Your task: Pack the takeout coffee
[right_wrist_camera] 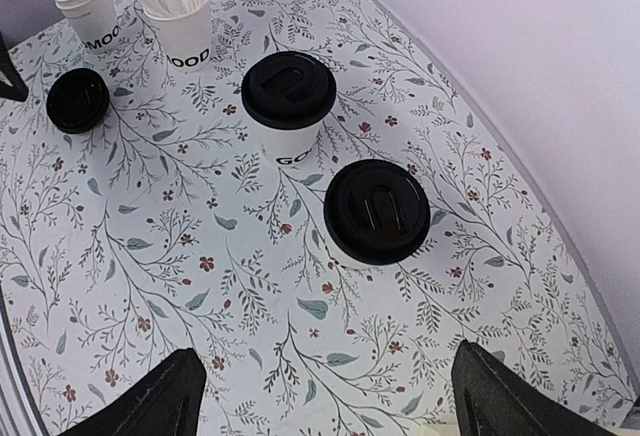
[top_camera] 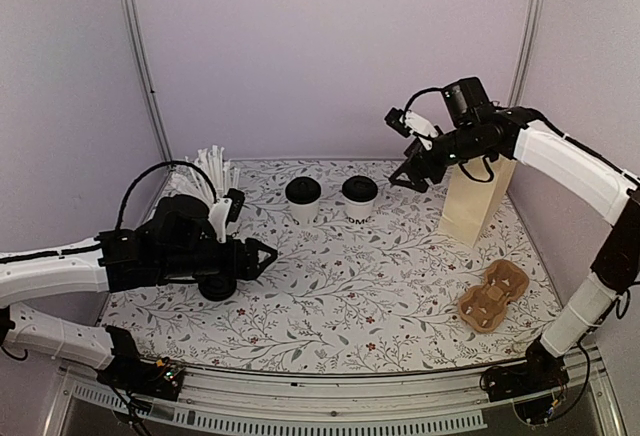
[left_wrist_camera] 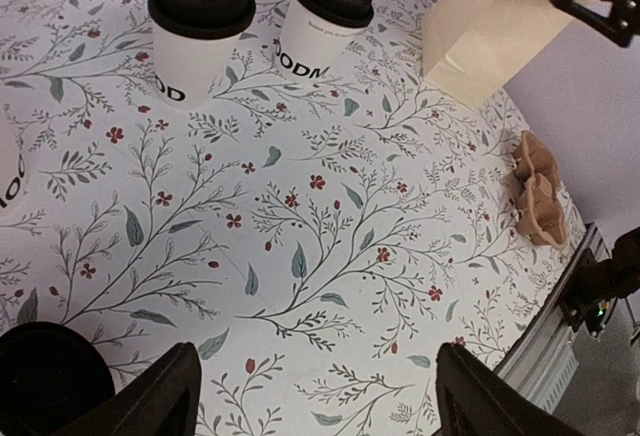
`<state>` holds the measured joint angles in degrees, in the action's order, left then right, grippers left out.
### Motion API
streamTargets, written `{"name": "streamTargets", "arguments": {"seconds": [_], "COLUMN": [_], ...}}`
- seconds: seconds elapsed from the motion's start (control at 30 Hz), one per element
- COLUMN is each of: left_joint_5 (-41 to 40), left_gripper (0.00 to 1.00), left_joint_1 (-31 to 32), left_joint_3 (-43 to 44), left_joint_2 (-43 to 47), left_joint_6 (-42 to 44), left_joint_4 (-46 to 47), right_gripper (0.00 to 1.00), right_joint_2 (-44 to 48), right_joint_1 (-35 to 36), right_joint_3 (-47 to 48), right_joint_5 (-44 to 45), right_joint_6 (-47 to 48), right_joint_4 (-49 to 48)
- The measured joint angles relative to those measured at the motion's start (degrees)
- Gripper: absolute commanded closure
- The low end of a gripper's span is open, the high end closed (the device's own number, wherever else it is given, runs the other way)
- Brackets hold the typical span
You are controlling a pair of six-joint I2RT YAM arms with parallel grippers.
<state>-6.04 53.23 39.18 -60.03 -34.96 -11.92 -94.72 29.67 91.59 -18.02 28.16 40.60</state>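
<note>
Two takeout coffees stand at the back middle of the table: the left cup and the right cup, both white with dark lettering and black lids. My left gripper hovers well above the table in front of and left of them, open and empty. My right gripper hangs in the air right of the cups, beside the paper bag, open with nothing between its fingers.
A loose black lid lies by my left gripper. A cup of white sticks and stacked lidless cups stand at the back left. A cardboard cup carrier lies at the front right.
</note>
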Motion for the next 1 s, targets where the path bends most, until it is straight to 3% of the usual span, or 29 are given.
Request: {"name": "streamTargets", "arguments": {"seconds": [0.2,0.37,0.77,0.87,1.0], "left_joint_5": [1.66,4.37,7.98,8.22,8.37], "left_gripper": [0.17,0.18,0.20,0.21,0.21], "left_joint_1": [-2.14,-2.21,-2.25,-2.25,-2.25], "left_joint_3": [-1.01,-1.01,-1.29,-1.95,-2.71], "left_joint_2": [-0.61,-1.81,-3.23,-2.69,-2.10], "left_joint_6": [0.26,0.48,0.37,0.20,-0.17], "left_joint_4": [1.51,4.39,6.56,6.75,6.82], "right_gripper": [0.25,0.27,0.36,0.51,0.82], "right_joint_2": [14.47,20.55,15.43,12.79,9.79], "right_joint_1": [-1.84,-11.23,-17.55,-18.53,-19.21], "right_joint_3": [-9.92,-10.67,-10.47,-9.20,-6.93], "right_joint_5": [5.38,9.38,16.94,17.92,18.49], "right_joint_6": [3.26,4.76,6.91,7.30,7.87], "right_joint_4": [-1.88,-2.75,0.85,2.34,4.26]}}
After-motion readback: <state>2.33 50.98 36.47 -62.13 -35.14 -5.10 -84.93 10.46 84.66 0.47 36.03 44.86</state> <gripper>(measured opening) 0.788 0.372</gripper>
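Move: The open paper bag stands about 24 cm to the right hand's right and 6 cm ahead, its middle some 9 cm lower. The nearer lidded cup is 10 cm ahead and 6 cm left of this hand, the other lidded cup 14 cm farther left; the cup carrier lies 21 cm right and 14 cm back. From the left hand the bag is roughly 50 cm right and 20 cm ahead. Right hand swings some 20 cm right, rising then sinking about 7 cm, fingers closing partway astride the bag's rim. ##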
